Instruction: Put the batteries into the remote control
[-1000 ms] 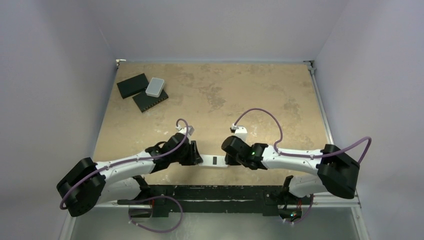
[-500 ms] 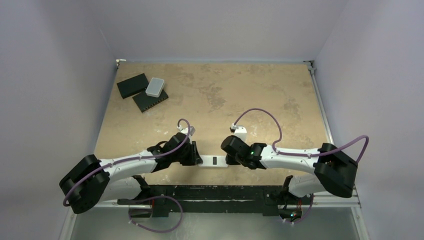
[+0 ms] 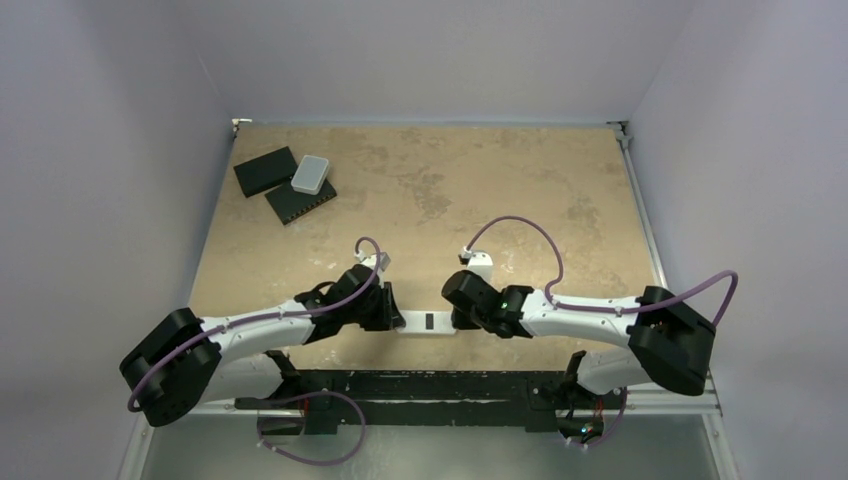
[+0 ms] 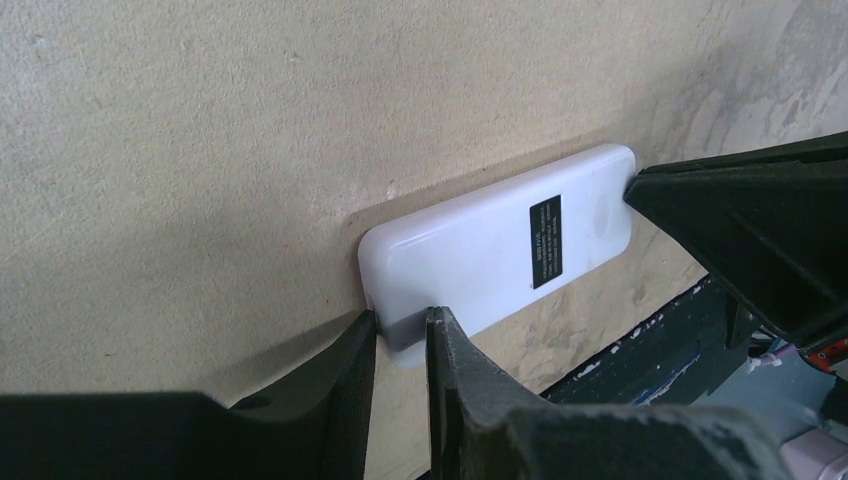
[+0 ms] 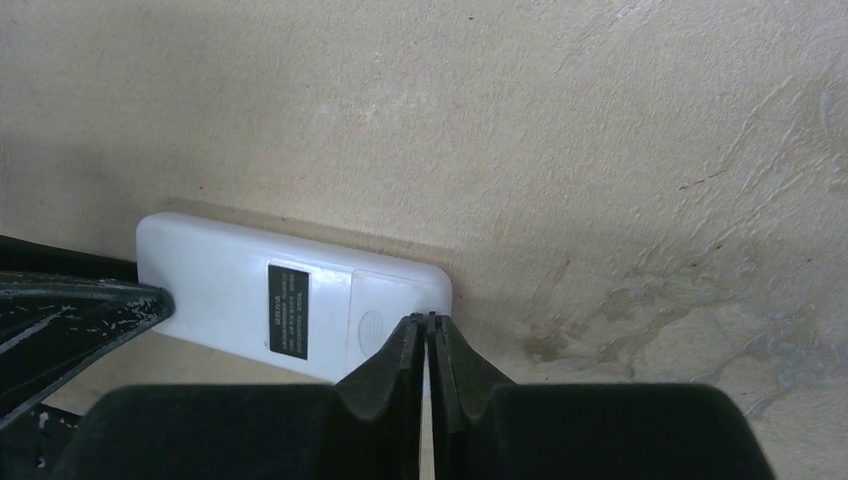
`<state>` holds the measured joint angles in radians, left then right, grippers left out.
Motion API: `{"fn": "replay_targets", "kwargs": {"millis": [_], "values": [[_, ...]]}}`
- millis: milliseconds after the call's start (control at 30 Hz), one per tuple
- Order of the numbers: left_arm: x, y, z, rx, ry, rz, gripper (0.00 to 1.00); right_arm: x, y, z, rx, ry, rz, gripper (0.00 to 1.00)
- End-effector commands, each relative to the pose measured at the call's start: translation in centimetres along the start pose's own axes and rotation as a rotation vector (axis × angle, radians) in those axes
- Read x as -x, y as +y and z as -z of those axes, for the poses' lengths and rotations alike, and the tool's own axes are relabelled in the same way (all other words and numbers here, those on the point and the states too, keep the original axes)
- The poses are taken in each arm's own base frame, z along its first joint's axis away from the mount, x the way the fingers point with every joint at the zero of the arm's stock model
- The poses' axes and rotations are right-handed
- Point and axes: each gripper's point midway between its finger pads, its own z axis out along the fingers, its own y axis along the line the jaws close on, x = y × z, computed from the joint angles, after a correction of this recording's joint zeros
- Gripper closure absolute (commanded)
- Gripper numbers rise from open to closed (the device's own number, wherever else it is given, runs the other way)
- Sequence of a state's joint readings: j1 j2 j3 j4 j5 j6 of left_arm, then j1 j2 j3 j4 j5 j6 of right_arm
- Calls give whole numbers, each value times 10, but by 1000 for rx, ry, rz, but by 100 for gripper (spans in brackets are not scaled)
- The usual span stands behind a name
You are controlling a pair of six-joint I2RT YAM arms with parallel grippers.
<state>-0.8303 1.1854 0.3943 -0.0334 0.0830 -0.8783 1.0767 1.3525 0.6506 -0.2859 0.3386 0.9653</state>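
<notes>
The remote control (image 3: 428, 322) lies back up at the table's near edge, its white back and small dark label (image 4: 545, 241) showing. My left gripper (image 3: 397, 319) is shut on the remote control's left end; in the left wrist view its fingers (image 4: 402, 322) clasp a corner of the remote control (image 4: 480, 255). My right gripper (image 3: 456, 318) is at the other end. In the right wrist view the right gripper's fingers (image 5: 428, 322) are pressed almost together, tips on the edge of the remote control (image 5: 250, 290) by its battery cover (image 5: 385, 315). The batteries are out of view.
Two flat black slabs (image 3: 264, 170) (image 3: 300, 204) and a light grey rounded box (image 3: 311, 174) lie at the far left corner. The black mounting rail (image 3: 420, 385) runs just beyond the table's near edge, close under the remote control.
The left arm's rear part has shifted slightly to the right. Both grippers stay at the ends of the remote, which has not moved.
</notes>
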Motion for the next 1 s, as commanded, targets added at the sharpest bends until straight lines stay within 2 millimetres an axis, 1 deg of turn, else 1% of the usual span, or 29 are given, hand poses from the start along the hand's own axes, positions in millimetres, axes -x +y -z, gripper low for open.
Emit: {"fn": "replay_targets", "kwargs": {"millis": [0, 33, 100, 167, 233, 433, 533, 600, 633, 800, 900, 967], "values": [[5, -4, -4, -12, -16, -8, 82, 3, 6, 2, 9, 3, 8, 86], [6, -5, -4, -12, -21, -8, 80, 7, 4, 4, -4, -10, 14, 85], [4, 1, -1, 18, -15, -10, 76, 15, 3, 10, -21, -32, 25, 81], [7, 2, 2, 33, -27, -17, 72, 24, 1, 17, -40, -57, 35, 75], [11, 4, 5, 58, -36, -29, 69, 34, 1, 23, -48, -89, 37, 69], [28, 3, 17, 108, -76, -59, 57, 64, 5, 44, -65, -176, 52, 56], [38, -2, 24, 122, -99, -71, 50, 80, 6, 54, -74, -222, 67, 47], [44, -5, 30, 132, -113, -79, 47, 89, 8, 61, -73, -254, 84, 39], [49, -7, 33, 136, -124, -84, 45, 94, 8, 64, -75, -270, 89, 33], [70, -17, 52, 154, -181, -110, 38, 112, 6, 81, -76, -335, 132, 10], [85, -26, 66, 163, -221, -131, 34, 122, 2, 93, -79, -378, 157, 1], [93, -29, 75, 172, -242, -145, 31, 128, -3, 102, -86, -411, 159, 1]]}}
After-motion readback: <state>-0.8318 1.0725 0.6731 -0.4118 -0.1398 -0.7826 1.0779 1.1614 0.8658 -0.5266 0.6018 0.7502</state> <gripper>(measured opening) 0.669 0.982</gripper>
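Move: The remote control lies face down between the hands, its middle about 6 cm to the left hand's right and some 7 cm to the right hand's left, roughly level fore and aft and 1 to 2 cm below each. Its battery cover, already on, is at the right-hand end, about 3 cm to the right hand's left and 10 cm to the left hand's right. Opening, both hands leave the remote's ends upward and 4 cm forward, right rising about 11 cm, left 7. ##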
